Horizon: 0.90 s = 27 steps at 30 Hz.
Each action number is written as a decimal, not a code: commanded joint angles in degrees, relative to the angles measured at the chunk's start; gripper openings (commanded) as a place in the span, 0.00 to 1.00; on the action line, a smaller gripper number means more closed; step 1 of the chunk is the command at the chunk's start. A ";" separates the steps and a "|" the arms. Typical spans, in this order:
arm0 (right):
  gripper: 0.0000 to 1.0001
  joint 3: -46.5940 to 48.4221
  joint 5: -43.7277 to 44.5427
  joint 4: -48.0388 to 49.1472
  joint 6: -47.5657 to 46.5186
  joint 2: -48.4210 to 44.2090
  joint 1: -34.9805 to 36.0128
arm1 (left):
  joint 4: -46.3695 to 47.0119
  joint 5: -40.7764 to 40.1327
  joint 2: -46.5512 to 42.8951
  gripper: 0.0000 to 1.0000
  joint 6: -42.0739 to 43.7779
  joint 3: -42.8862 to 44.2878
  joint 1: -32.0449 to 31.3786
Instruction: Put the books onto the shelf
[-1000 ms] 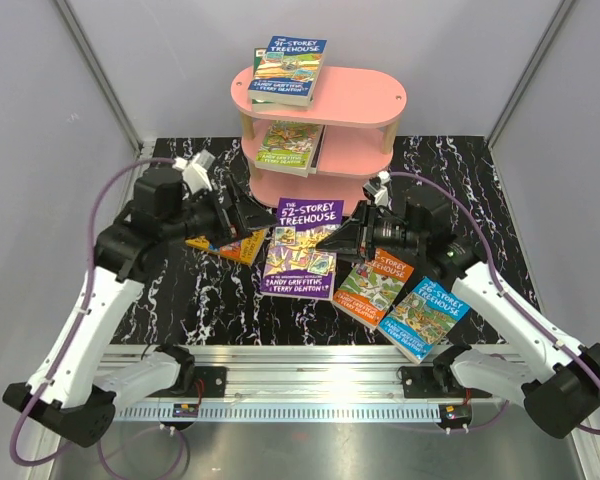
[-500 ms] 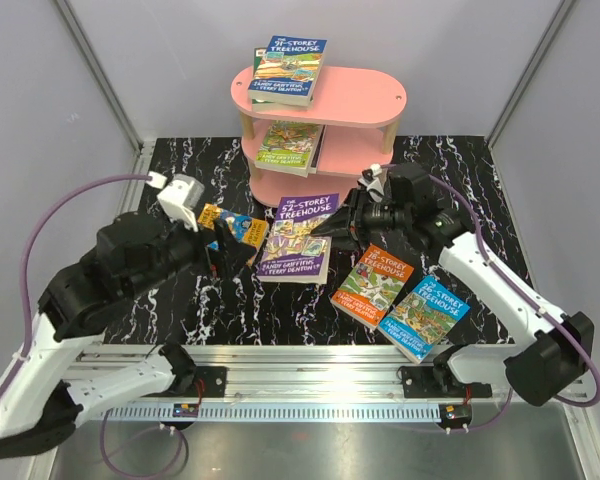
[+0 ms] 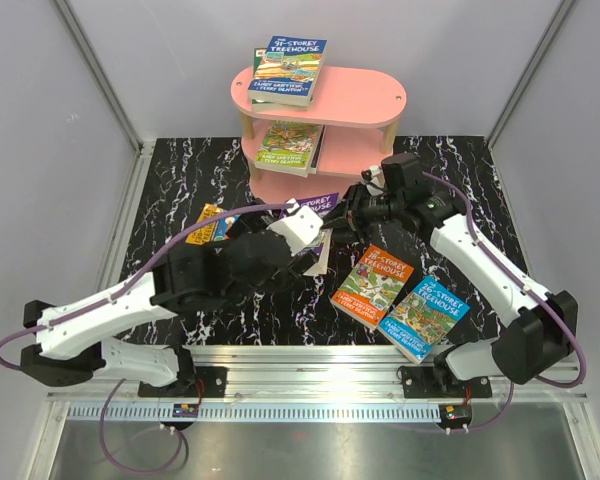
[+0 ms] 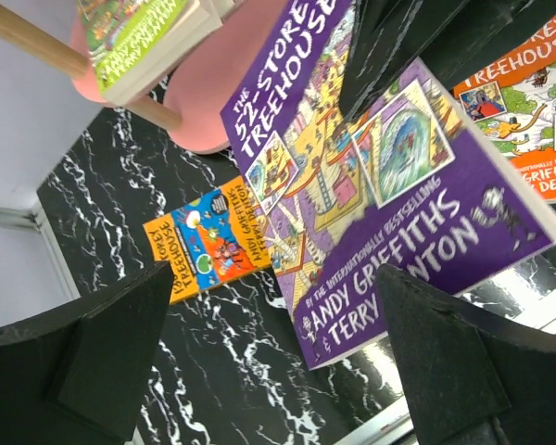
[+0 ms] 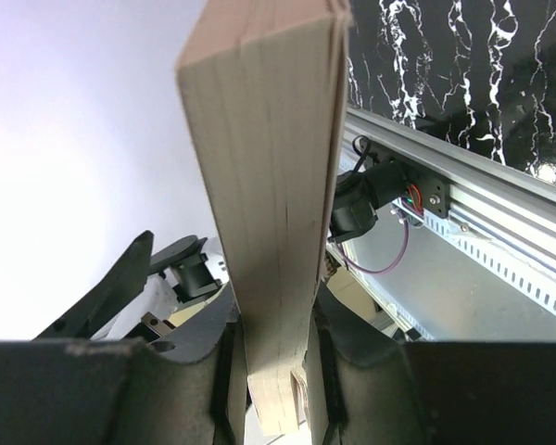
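My right gripper point(image 5: 273, 371) is shut on the right edge of the purple book point(image 3: 320, 203) and holds it tilted up off the table, just in front of the pink shelf point(image 3: 355, 95). Its page edge point(image 5: 269, 185) fills the right wrist view. My left gripper point(image 4: 269, 371) stands open, close to the purple book's point(image 4: 380, 185) near corner, with nothing between its fingers. A blue book point(image 3: 290, 68) lies on the top board and a green one point(image 3: 288, 145) on the middle board. On the table lie an orange book point(image 3: 374, 284), a blue book point(image 3: 424, 317) and a yellow-orange book point(image 3: 212, 225).
The left arm reaches across the table's middle and hides the purple book's lower part from above. Grey walls close in the black marble table point(image 3: 180, 170) on three sides. A metal rail point(image 3: 300, 385) runs along the near edge.
The left gripper turned near the table's middle, beside the purple book, its jaws open. The right gripper drew the purple book back toward the shelf and tipped it up.
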 commanded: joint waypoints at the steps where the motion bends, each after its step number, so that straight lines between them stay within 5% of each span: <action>1: 0.00 3.28 -4.11 2.75 1.98 -1.41 -1.44 | 2.05 -1.10 -4.84 0.99 6.85 0.84 -0.77; 15: 0.00 8.02 -7.89 5.29 6.89 4.12 -3.55 | 11.27 10.69 -10.74 0.99 12.73 -11.37 -0.95; 27: 0.00 16.28 -7.02 5.13 4.20 8.08 -3.47 | 21.38 -2.21 -12.50 0.99 17.67 -17.35 -0.95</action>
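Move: The right hand already pinches the purple 52-Storey book by its right edge. The shelf's middle level lies about 22 cm ahead, 3 cm left and 12 cm below, with the green 65-Storey book on it some 20 cm ahead, 10 cm left and 10 cm lower. The red-orange book lies on the table about 10 cm right, 2 cm back and 28 cm below. From the open left hand the purple book's middle is about 5 cm ahead, 7 cm right and 3 cm lower; the yellow book lies 18 cm ahead, 14 cm left and 31 cm down. Keeping its pinch on the purple book's right edge, the right hand carries the book towards the shelf, at first level and then rising too, about 5 cm forward and 4 cm up in all. Behind the book the left hand, fingers wide open, eases back 2 cm while rising, sinks some 5 cm, then creeps forward and up again, turning clockwise a little over 10 degrees. ##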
